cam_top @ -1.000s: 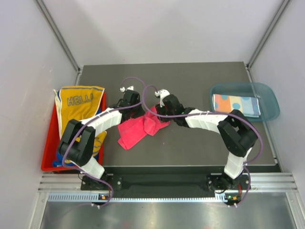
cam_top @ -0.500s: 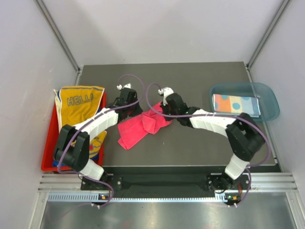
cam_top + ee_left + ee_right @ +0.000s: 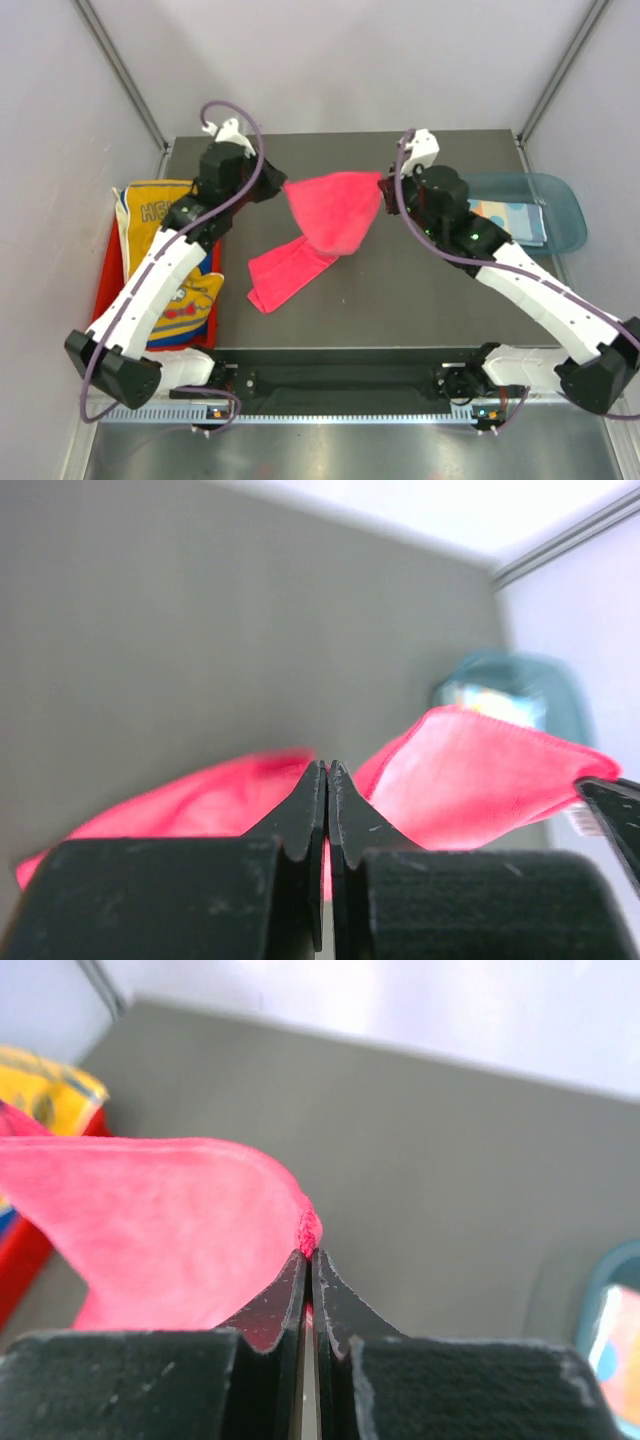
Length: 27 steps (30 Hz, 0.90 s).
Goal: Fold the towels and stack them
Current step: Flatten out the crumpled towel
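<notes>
The hot pink towel (image 3: 330,215) hangs stretched between my two grippers above the table, its lower end trailing on the surface (image 3: 285,278). My left gripper (image 3: 283,187) is shut on its left top corner; in the left wrist view the gripper (image 3: 327,768) pinches the pink towel (image 3: 480,775). My right gripper (image 3: 383,178) is shut on the right top corner, also seen in the right wrist view (image 3: 310,1252) with the towel (image 3: 170,1230) to its left. The yellow "HELLO" towel (image 3: 170,265) lies in the red tray. A dotted light blue towel (image 3: 505,218) lies in the teal bin.
The red tray (image 3: 103,300) stands at the table's left edge. The translucent teal bin (image 3: 560,205) stands at the right edge, partly behind my right arm. The dark grey table (image 3: 430,300) has walls on three sides.
Both grippers rose and moved apart toward the back, lifting the pink towel's top edge off the table and spreading it; earlier it lay bunched on the surface.
</notes>
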Motion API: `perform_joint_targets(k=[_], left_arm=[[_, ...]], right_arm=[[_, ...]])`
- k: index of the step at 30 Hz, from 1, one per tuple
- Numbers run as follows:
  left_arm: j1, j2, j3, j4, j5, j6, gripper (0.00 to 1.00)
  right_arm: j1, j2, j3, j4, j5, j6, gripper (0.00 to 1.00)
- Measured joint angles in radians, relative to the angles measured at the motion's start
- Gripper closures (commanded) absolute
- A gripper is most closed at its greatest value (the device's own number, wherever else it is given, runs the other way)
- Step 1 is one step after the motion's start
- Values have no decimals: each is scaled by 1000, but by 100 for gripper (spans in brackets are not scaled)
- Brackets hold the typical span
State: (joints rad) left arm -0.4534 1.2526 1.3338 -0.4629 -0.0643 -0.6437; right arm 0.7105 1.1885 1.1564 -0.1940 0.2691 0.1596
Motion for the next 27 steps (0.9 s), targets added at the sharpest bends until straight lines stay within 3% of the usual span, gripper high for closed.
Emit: perform_joint_targets(k=[13,19,27], left_arm=[[-8,-20,607,-208,20,69,100],[-13,-20,713,-237,65,71,100],[-14,-33,734,-246,122,70,100]], right_arm=[[0,-141,400,-103,14,-60,100],[0,-154,540,-122,-49,-62,100],[0,-161,582,-170,-108,-62,100]])
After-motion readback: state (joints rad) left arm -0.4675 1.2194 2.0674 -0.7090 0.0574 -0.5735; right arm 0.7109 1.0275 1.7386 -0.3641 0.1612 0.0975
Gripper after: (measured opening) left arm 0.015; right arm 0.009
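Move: Both hands already hold the pink towel up between them, the right hand about 20 cm to the right of the left. From the left hand, the towel's tail lies roughly 26 cm below and 7 cm back; from the right hand it is some 19 cm left, 5 cm back and 26 cm down. The red bin sits about 27 cm left of the left hand and 6 cm back; the blue bin is some 27 cm right of the right hand and 9 cm farther out. Up fast and slightly back, both hands carry the pinched pink towel some 27 cm higher and about 10 cm towards the base, easing off near the top. The right hand also draws some 7 cm outward, away from the left, tightening the edge between them; the fingertips tilt up nearly 30 degrees and both grips stay shut. ##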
